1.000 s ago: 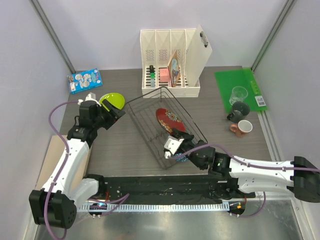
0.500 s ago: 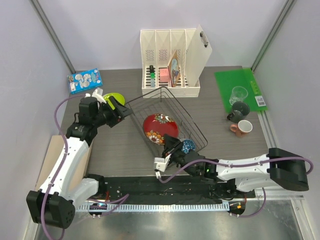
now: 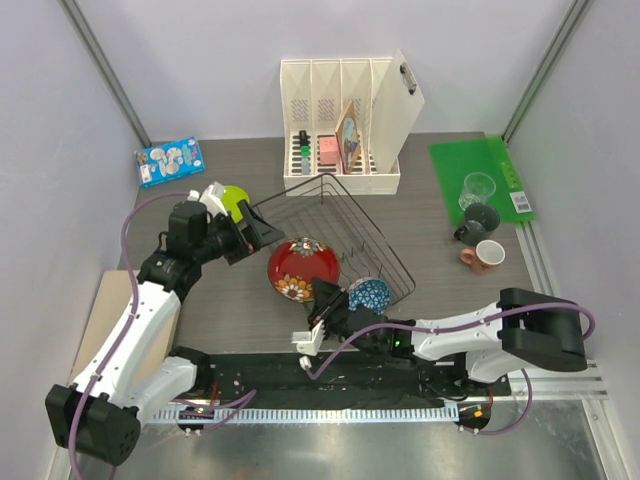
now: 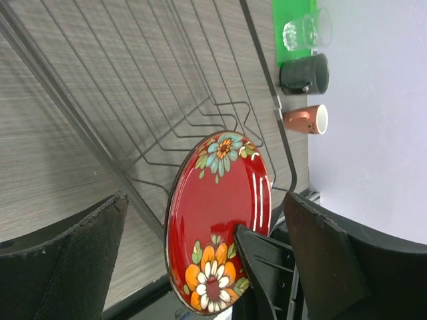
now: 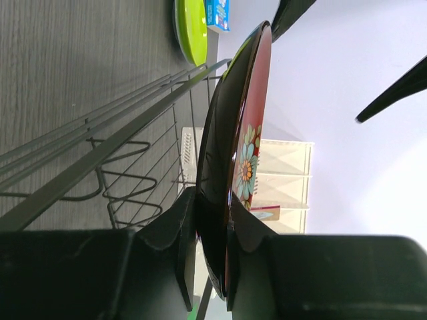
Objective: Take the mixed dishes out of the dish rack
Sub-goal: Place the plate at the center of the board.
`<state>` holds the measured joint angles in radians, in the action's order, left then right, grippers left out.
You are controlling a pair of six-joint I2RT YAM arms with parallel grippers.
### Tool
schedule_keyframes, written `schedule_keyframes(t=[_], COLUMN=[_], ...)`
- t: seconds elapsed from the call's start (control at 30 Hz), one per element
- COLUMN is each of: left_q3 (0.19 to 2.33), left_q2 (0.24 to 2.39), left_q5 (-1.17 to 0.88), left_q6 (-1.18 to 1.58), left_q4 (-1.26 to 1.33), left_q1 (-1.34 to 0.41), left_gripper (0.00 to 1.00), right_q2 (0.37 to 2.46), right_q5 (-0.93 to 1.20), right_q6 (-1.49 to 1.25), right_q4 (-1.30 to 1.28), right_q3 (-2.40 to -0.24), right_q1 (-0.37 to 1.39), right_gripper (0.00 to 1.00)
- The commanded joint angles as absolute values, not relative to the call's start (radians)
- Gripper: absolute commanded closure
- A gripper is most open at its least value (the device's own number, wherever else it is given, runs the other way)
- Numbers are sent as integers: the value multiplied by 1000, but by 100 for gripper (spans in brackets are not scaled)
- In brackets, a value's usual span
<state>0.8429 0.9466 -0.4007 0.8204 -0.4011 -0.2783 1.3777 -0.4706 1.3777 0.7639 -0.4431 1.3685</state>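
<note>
My right gripper (image 3: 322, 302) is shut on the lower rim of the red floral plate (image 3: 300, 266) and holds it nearly flat over the near left side of the dish rack (image 3: 385, 240). The right wrist view shows both pads clamping the plate (image 5: 240, 127) at my right gripper (image 5: 215, 223). My left gripper (image 3: 256, 232) is open and faces the plate (image 4: 217, 213), just short of it, with nothing between its fingers (image 4: 73, 257). A blue patterned bowl (image 3: 368, 293) lies in the rack's near corner. The lime-green plate (image 3: 234, 200) rests on the table behind my left arm.
A clear glass (image 3: 478, 187) stands on a green mat (image 3: 455, 160) at the right, with a dark grey mug (image 3: 481, 219) and a pink mug (image 3: 487, 255) beside it. A cream file holder (image 3: 345, 120) stands behind the rack. A blue packet (image 3: 168, 163) lies far left.
The right gripper lowered the red floral plate a little and swung it left. The left gripper moved right from the lime-green plate and opened wide.
</note>
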Motion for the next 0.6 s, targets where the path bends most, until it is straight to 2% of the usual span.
schedule_keyframes(t=[0.0, 0.2, 0.33, 0.4, 0.5, 0.53, 0.57], left_q3=[815, 796, 785, 781, 772, 769, 764], left_q2=[937, 937, 930, 922, 922, 923, 923], left_q5=[-430, -420, -417, -419, -425, -423, -423], left_q6=[796, 793, 792, 792, 793, 790, 790], left_q4=[-380, -382, -382, -380, -377, -377, -377], left_q1=[-299, -328, -337, -339, -342, -342, -342], left_gripper=[5, 0, 2, 7, 20, 30, 35], right_q2=[1384, 1411, 1433, 1442, 1448, 1447, 1447], right_q5=[-448, -414, -399, -397, -396, -396, -396], right_q6=[1448, 1465, 1467, 1466, 1466, 1466, 1466], right_q4=[917, 922, 933, 939, 942, 943, 943], right_q3=[-534, -594, -621, -626, -627, -626, -626], right_q1=[1376, 1376, 1376, 1373, 1373, 1371, 1370], right_gripper=[99, 99, 99, 99, 99, 99, 99])
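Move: The red plate, held by the right gripper at its rim, has its middle about 8 cm to the right of the left hand, 5 cm back and a little below. From the right hand the waiting left gripper is about 12 cm to the left, 9 cm ahead and slightly higher. The green plate lies on the table about 10 cm left and 11 cm ahead of the left hand, 19 cm below; the blue floral dish stands in the rack about 11 cm to the right of the right hand and 2 cm back, 8 cm lower. Leftward and upward, about 4 cm each way, the right arm carries the red plate towards the gap of the left gripper, keeping its pinch on the rim. The left hand comes to meet it, sinking some 3 cm and drawing back about 2 cm with its fingers wide open around the plate's far side, and they start to close at the end. ##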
